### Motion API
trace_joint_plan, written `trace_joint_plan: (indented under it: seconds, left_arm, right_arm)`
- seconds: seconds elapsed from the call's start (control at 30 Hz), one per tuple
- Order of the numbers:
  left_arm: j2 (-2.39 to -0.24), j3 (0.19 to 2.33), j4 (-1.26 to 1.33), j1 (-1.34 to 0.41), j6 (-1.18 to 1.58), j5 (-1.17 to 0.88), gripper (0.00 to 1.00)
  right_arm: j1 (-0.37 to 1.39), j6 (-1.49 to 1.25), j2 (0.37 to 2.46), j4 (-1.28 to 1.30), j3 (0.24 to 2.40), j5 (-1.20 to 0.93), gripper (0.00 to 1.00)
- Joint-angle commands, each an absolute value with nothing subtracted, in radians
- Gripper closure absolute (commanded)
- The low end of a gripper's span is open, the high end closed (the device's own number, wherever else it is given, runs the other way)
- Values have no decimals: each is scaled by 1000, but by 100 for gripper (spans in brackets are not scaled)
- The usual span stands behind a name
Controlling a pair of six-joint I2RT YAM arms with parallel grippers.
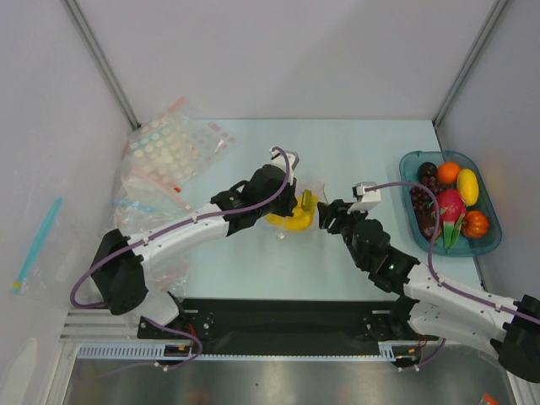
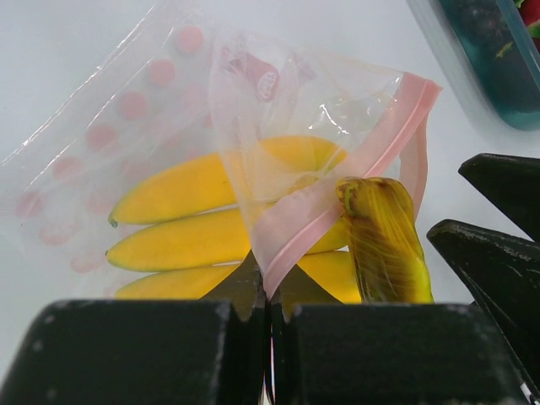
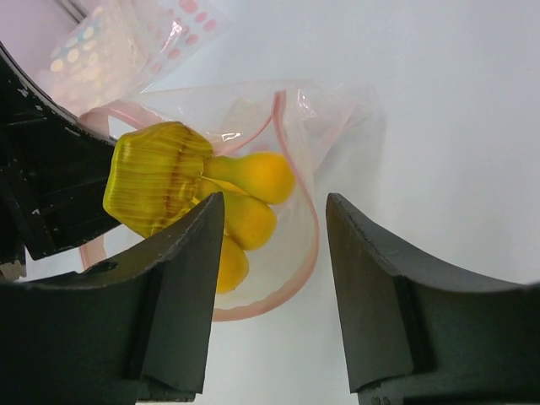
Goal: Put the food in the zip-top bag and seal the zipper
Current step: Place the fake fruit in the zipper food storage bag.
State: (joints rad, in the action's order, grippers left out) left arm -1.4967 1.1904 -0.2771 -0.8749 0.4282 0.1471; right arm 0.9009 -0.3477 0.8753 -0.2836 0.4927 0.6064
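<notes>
A yellow banana bunch [image 1: 295, 219] lies mid-table, partly inside the clear zip-top bag [image 2: 278, 110]. Its brownish stem end [image 2: 384, 245] sticks out past the pink zipper strip [image 2: 354, 169]. My left gripper [image 2: 272, 295] is shut on that strip at the mouth's edge. My right gripper [image 3: 274, 201] stands open just right of the bag mouth [image 3: 308, 236], nothing between its fingers; its left finger is close to the bananas [image 3: 253, 181]. More food sits in the teal tray [image 1: 493, 245]: a pink dragon fruit [image 1: 450, 208], an orange round fruit [image 1: 448, 172], a dark fruit [image 1: 427, 170].
The tray at the right edge also holds a yellow fruit [image 1: 467, 186] and dark grapes [image 1: 419, 198]. Spare clear bags with pink dots [image 1: 169, 152] lie at the back left. Grey enclosure walls close in both sides.
</notes>
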Motion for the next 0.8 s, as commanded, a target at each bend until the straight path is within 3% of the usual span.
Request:
trace_joint_plan:
  seconds: [0.0, 0.2, 0.43, 0.77]
  left_arm:
    - [-1459, 1187, -241, -870, 434, 149, 100]
    - [-1489, 1193, -233, -870, 428, 118, 100]
    - [-1500, 1189, -219, -871, 423, 95, 100]
    - [-1508, 1189, -218, -881, 420, 95, 100]
  right_arm:
    - [888, -371, 867, -287, 546, 603, 44]
    - [874, -362, 827, -316, 543, 565, 37]
    - [874, -330, 842, -374, 545, 395, 22]
    - [897, -316, 905, -382, 566, 393, 22]
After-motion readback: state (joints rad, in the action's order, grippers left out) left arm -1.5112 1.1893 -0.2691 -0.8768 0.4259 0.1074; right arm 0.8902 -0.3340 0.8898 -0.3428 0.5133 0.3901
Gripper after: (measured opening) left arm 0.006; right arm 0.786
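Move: The banana bunch's stem end, sticking out of the bag mouth, is about 4 cm to the right hand's left, 2 cm ahead and some 2 cm lower. The bananas inside the bag lie about 9 cm left of that hand, roughly 1 cm back and 6 cm below. The middle of the bag mouth is around 3 cm to its left, 3 cm ahead and 4 cm down. From the left hand, the stem end is about 5 cm to the right, 1 cm ahead and at its height. The stem end is what the right hand lines up on: the hand first rises about 2 cm, then swings some 3.5 cm left towards it, easing back slightly and turning counter-clockwise a little over 10 degrees. Its fingers spread further on the way, to straddle the stem. The left hand keeps pinching the bag's zipper edge. ##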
